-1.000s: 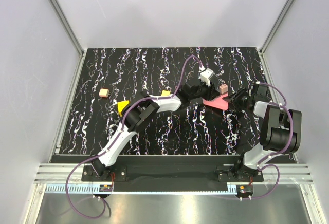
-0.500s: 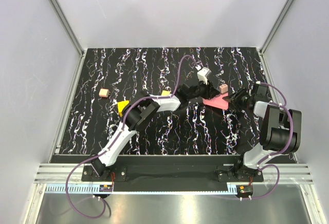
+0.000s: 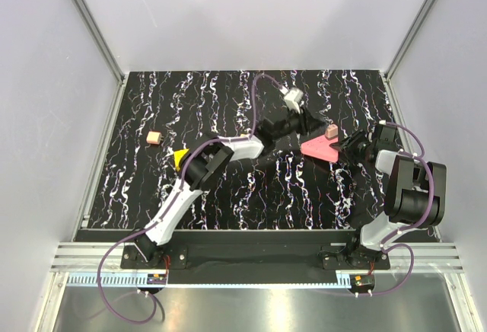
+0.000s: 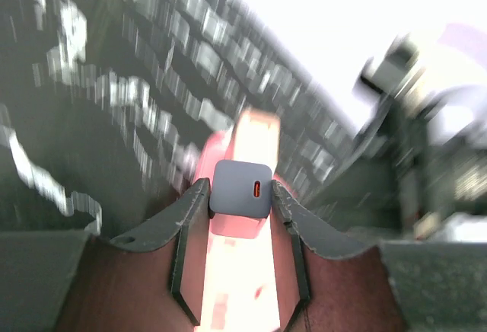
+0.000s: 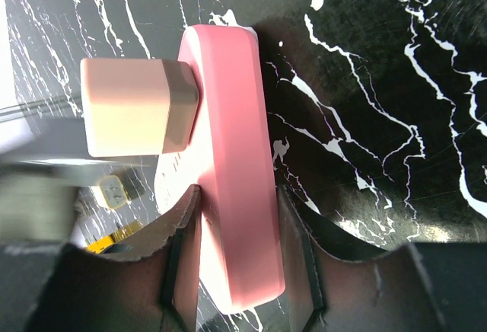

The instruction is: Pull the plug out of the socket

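My left gripper (image 3: pixel 295 108) is shut on a grey-white plug (image 3: pixel 292 97), held in the air back and left of the pink socket (image 3: pixel 318 149) and apart from it. In the left wrist view the plug (image 4: pixel 237 183) sits between the fingertips of the gripper (image 4: pixel 241 192), its orange port facing the camera, with the socket (image 4: pixel 251 138) blurred beyond. My right gripper (image 5: pixel 238 191) is shut on the socket (image 5: pixel 232 149), which lies on the marbled table. A beige plug (image 5: pixel 133 107) stays plugged into the socket's face; from above, this beige plug (image 3: pixel 331 130) shows near the right gripper (image 3: pixel 344 148).
A yellow wedge (image 3: pixel 181 158) and a small pinkish cube (image 3: pixel 154 138) lie at the left of the black marbled table (image 3: pixel 228 195). A small yellow block (image 5: pixel 112 192) lies left of the socket, partly hidden by the left arm. Grey walls and metal rails (image 3: pixel 95 35) border the table.
The left gripper has carried the grey-white plug up and toward the back left, away from the pink socket. The right gripper and socket have stayed put.
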Controlling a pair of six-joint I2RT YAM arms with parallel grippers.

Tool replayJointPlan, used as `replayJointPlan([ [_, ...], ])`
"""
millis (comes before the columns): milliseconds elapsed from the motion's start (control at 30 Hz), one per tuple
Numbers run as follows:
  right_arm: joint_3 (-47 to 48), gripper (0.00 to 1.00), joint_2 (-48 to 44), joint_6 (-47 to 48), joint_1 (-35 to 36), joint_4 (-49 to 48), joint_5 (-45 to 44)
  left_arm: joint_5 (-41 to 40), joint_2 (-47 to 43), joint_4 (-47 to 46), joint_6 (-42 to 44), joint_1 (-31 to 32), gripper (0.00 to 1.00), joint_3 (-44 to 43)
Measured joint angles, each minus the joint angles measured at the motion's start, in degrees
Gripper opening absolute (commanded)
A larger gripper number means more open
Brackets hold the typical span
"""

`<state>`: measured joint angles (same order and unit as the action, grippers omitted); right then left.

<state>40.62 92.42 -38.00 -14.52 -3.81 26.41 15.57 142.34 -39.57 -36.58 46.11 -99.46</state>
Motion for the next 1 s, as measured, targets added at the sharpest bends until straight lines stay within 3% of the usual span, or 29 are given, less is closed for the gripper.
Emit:
replayJointPlan([
  [200, 0.0, 0.0, 0.0, 0.0, 0.0, 0.0, 0.0, 0.42, 0.11, -9.46, -5.49, -4.2, 0.0, -3.76],
  [367, 0.0, 0.0, 0.0, 0.0, 0.0, 0.0, 0.0, 0.11, -1.44, -10.67, -3.67, -4.9, 0.0, -0.09],
  [533, 0.0, 0.0, 0.0, 0.02, 0.0, 0.0, 0.0, -2.51, -11.45, -6.75, 2.05, -3.52, 0.0, 14.25],
  [667, -0.02, 0.0, 0.0, 0.0, 0.0, 0.02, 0.0, -8.5, -24.76, -2.4, 3.17, -2.89, 0.0, 26.64],
  [867, 0.0, 0.0, 0.0, 0.02, 0.0, 0.0, -0.02, -19.28, -43.15, 2.03, -5.44, -4.66, 0.0, 43.43],
  [1000, -0.02, 0.0, 0.0, 0.0, 0.0, 0.0, 0.0, -26.88, -50.71, 10.99, -14.12, -5.42, 0.0, 52.15],
])
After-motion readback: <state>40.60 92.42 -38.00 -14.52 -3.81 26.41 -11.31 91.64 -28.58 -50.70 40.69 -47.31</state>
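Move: The dark plug is already off the socket and in my left fingers. The yellow plug, beside which I'm carrying it, lies about 23 cm left of that hand, 4 back and 8 below; the yellow box sits about 44 left and 10 back. The pink plug, still seated, is some 5 cm right and 2 back, and the socket's middle 2 right and 8 back. From my right hand, the yellow plug is about 31 cm left and 3 ahead. Still pinching the dark plug, I jerk my left hand up and forward, clear of the socket, then swing it left some 23 cm in all, drawing back and dipping, rising, then sinking towards the yellow plug. The hand turns about 35 degrees counter-clockwise, its fingers tipping down late. My right hand stays still, keeping its grip on the socket's corner. ##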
